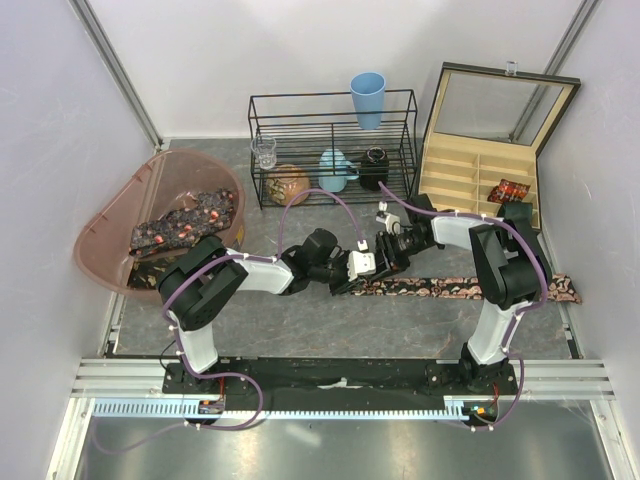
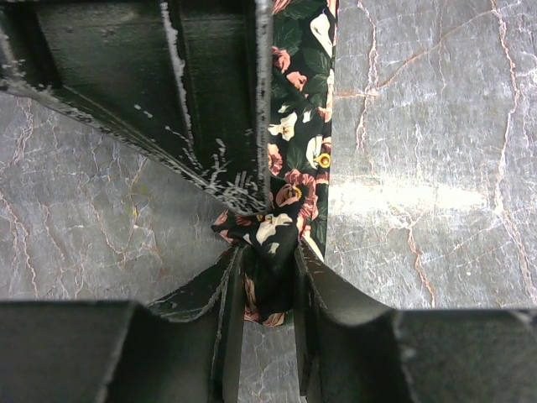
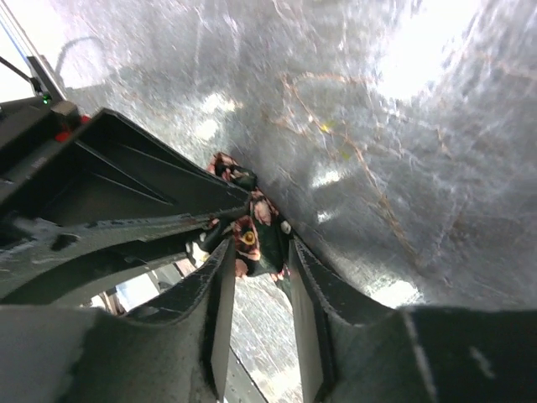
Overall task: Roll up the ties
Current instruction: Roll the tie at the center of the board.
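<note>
One tie (image 1: 470,289), dark with pink and cream flowers, lies stretched across the table from the middle to the right edge. Its left end is bunched up where both grippers meet. My left gripper (image 1: 348,280) is shut on that bunched end (image 2: 270,252), and the rest of the tie (image 2: 302,109) runs away from it. My right gripper (image 1: 372,268) comes in from the opposite side. The same bunched end (image 3: 252,235) sits between the right gripper's (image 3: 262,252) fingertips, and I cannot make out whether they press on it.
A pink-brown tub (image 1: 110,225) at the left holds more ties (image 1: 185,225). A wire rack (image 1: 330,150) at the back carries a blue cup (image 1: 367,98), a glass and jars. An open wooden box (image 1: 470,175) at the right has a coiled tie (image 1: 508,190) in a compartment.
</note>
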Robot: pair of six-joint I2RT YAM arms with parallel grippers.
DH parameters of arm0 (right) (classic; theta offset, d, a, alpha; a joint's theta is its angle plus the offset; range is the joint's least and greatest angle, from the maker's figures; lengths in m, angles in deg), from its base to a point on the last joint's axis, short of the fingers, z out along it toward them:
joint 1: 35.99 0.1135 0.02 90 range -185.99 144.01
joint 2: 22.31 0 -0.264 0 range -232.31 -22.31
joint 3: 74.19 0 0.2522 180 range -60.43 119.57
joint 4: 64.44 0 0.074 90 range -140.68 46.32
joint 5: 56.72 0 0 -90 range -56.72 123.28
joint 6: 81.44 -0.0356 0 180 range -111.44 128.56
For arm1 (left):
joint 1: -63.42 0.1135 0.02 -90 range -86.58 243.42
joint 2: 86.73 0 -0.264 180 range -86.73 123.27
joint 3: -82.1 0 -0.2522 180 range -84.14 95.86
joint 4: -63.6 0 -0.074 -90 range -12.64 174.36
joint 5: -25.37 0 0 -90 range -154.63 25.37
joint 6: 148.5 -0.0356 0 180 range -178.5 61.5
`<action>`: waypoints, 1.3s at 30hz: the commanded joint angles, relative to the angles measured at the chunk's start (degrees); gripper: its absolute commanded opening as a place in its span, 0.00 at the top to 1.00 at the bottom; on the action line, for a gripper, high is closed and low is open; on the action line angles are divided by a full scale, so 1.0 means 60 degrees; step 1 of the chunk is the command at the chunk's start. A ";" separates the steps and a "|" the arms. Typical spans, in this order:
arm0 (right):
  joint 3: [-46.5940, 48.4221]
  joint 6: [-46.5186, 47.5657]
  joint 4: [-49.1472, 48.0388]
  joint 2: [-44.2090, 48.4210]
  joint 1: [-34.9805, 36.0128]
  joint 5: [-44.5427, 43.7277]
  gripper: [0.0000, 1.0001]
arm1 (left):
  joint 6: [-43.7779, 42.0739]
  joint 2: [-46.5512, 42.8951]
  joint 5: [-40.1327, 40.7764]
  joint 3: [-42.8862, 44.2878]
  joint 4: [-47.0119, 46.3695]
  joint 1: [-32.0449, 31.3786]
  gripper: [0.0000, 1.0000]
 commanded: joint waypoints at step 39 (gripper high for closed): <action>0.0587 0.0286 0.1009 0.0842 0.0261 -0.0720 1.00 | 0.0089 0.0878 0.1371 -0.0272 0.1752 -0.0037 0.64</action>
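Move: The tie's roll is already between the left hand's slightly open fingers, right at its hand point. The right hand has the same roll just off its fingertips, about 1 cm to its left, 1 cm back and 1 cm below. From the right hand, the flat tie strip runs off to the right, its middle some 20 cm right, 2 cm back; the black jar stands about 22 cm straight ahead, the blue mug about 22 cm ahead and 10 cm left. The right hand, its fingertips still at the roll, works over it in a small loop, about 1 cm forward and slightly up, then back and down to the cloth while shifting about 1 cm left, and there shuts its part-open fingers completely, seeming to pinch a fold of the tie. With the fingers kept shut it then rises about 3 cm, tipping only slightly, while the left hand stays low and keeps its loose hold around the roll, creeping barely half a centimetre forward and to the right. ##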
